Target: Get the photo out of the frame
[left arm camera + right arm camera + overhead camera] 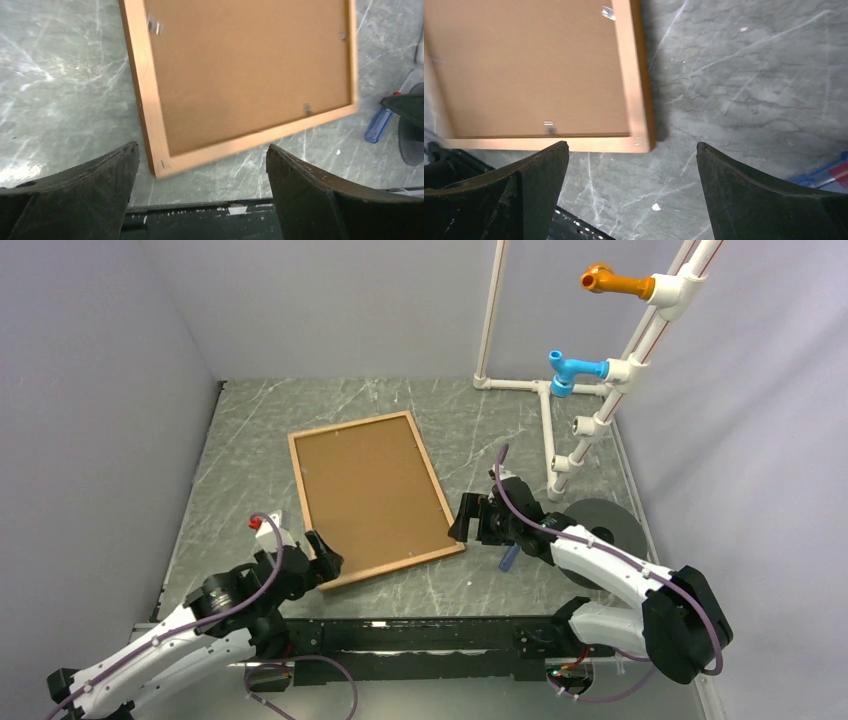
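The frame (395, 568) lies face down on the grey marbled table, its thin reddish-brown moulding around a light-brown backing board (370, 490). Only that board side of the photo shows; the printed side is hidden. My left gripper (325, 562) hovers open at the frame's near-left corner (160, 167), holding nothing, with its own view (201, 146) looking across the board (245, 65). Open as well, my right gripper (465, 520) sits just off the near-right corner (641, 142) with nothing between its fingers (632, 144). Small metal tabs (155, 24) (548, 126) line the board's edge.
A blue screwdriver (508, 559) (377, 125) lies under the right arm beside a dark round disc (605, 525). A white pipe stand (560, 440) with a blue peg (575, 370) and an orange peg (615, 282) rises at the back right. A black rail (420, 635) runs along the near edge.
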Tool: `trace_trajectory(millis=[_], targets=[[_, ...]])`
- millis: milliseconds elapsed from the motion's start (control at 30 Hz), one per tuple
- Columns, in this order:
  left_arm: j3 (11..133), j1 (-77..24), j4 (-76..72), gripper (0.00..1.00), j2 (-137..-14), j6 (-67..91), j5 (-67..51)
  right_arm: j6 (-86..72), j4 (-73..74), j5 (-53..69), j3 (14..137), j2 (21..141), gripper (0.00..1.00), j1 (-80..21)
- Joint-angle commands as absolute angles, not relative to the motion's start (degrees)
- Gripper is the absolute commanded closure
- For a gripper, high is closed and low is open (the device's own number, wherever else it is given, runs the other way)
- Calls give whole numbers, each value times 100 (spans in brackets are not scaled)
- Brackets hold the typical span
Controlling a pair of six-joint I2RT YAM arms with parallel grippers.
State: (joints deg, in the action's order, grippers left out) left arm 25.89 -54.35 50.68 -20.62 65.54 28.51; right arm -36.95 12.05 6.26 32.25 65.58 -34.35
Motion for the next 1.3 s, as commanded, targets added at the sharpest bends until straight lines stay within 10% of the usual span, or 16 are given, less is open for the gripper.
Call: trace_trajectory(millis=[0, 633, 967, 1133, 1267], targets=[[3567, -5459, 5895, 1, -1969, 6611, 3157, -3586, 1581, -250, 3601, 6486, 0, -3464], [4836, -5459, 4435, 1, -2396, 4008, 2706, -6105, 4103, -2825, 3821, 6828, 8, -3446], [8040, -5429, 4097, 1, -5748, 2049, 1554, -6309, 2961, -2277, 3091, 7182, 51, -3445], [8493, -5219, 3704, 1, -6573, 1564, 1153, -5791, 3047, -2332, 3460, 7626, 99, -3611], [7211, -4279, 2854, 1, -6649, 1725, 54, -5087, 2899, -2740, 3618, 6930, 100, -4056]])
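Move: The screwdriver handle lies about 10 cm to the right hand's right, level with it fore and aft, and 6 cm lower. The photo frame, face down, has its middle some 14 cm ahead of that hand and 22 cm to its left; the dark disc's middle is about 20 cm farther right than the handle. From the left hand, the frame's middle is roughly 22 cm ahead, 9 cm right and 8 cm down, the handle 11 cm ahead and 40 cm right. Rightward, some 10 cm, the right hand swings off the frame's near right corner while turning about 30 degrees clockwise, then drops 6 cm, dipping briefly back, and pinches the screwdriver handle between its closing fingers. Meanwhile the left hand, wide open, rises about 25 cm, pausing early, and sweeps right and forward over the frame, turning clockwise as its fingers tip upward. ##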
